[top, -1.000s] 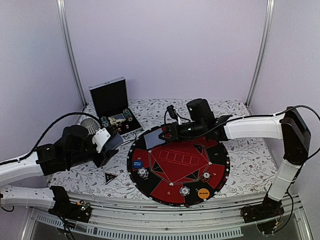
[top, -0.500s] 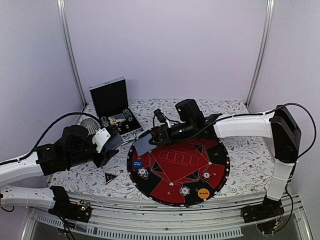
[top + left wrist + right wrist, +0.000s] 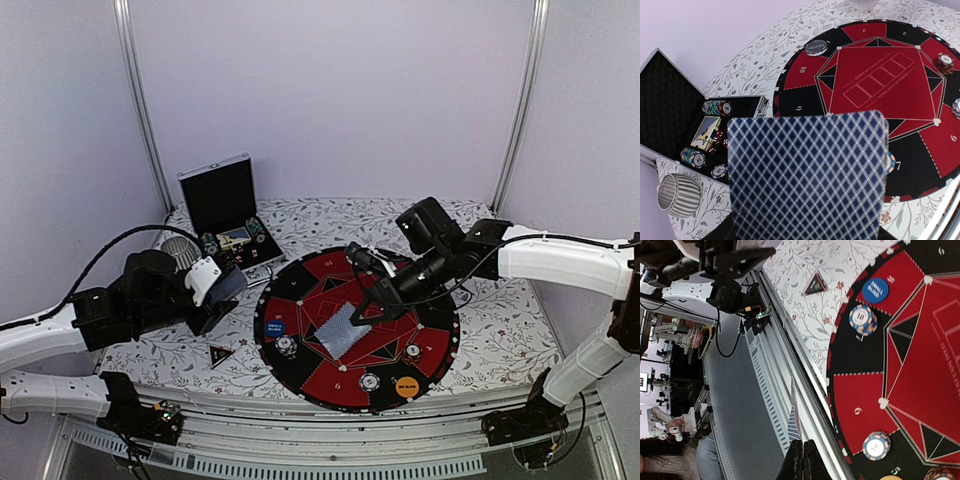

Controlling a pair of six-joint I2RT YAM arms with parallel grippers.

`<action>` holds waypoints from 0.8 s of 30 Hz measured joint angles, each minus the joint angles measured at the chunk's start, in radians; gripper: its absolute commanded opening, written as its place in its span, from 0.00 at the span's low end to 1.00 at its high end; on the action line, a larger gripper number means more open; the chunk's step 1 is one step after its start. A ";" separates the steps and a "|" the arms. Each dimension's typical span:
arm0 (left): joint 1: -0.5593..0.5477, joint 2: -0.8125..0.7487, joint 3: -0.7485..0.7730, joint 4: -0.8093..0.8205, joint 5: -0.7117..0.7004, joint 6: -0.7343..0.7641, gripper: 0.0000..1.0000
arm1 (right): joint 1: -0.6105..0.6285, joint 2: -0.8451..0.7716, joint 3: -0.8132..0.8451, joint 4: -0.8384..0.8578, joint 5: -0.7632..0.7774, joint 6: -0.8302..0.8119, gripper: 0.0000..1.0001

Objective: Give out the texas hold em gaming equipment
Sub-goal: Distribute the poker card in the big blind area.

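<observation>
My left gripper (image 3: 222, 288) stays left of the mat, holding a stack of grey-blue playing cards (image 3: 807, 175). Their diamond-patterned backs fill the lower left wrist view and hide the fingers. My right gripper (image 3: 364, 316) reaches over the middle of the round red-and-black mat (image 3: 440, 300), shut on a single playing card (image 3: 340, 331) that hangs well above the red field. In the right wrist view that card (image 3: 799, 426) shows edge-on above the closed fingertips (image 3: 796, 460). A blue blind button (image 3: 276, 327), an orange blind button (image 3: 406, 386) and three chip stacks (image 3: 286, 346) (image 3: 370, 382) (image 3: 413, 351) sit on the mat's near rim.
The open silver-edged black case (image 3: 222, 210) stands at the back left with more chips (image 3: 715, 107) inside. A white ribbed cup (image 3: 180, 250) sits beside it. A black triangular marker (image 3: 220, 353) lies on the floral cloth left of the mat. A metal rail runs along the table's near edge.
My right arm swung from the mat's back-left edge to its middle, carrying the card well above the red field. The left arm and its cards stayed still.
</observation>
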 measured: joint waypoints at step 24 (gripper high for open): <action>0.002 -0.005 0.000 0.000 0.018 -0.003 0.56 | -0.155 -0.228 -0.204 -0.127 0.237 0.217 0.02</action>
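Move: My right hand already pinches a card. The big blind button lies some 9 cm to its right, 4 cm back and about 17 cm below. The blue chip stack is about 2 cm to my hand's right and 3 cm back, the red chip stack 11 cm right and 4 cm ahead, both about as far down. From my left hand, holding the deck, the button is roughly 35 cm right, 11 cm back and 17 cm down. With my right fingers still shut on the card, I swing it right, about 10 cm in all, bringing it from left of the big blind button to roughly in line with it. On the way I dip some 6 cm, easing slightly back, then reach forward and rise a little, swivelling the wrist clockwise about 25 degrees and tipping its left side down. ##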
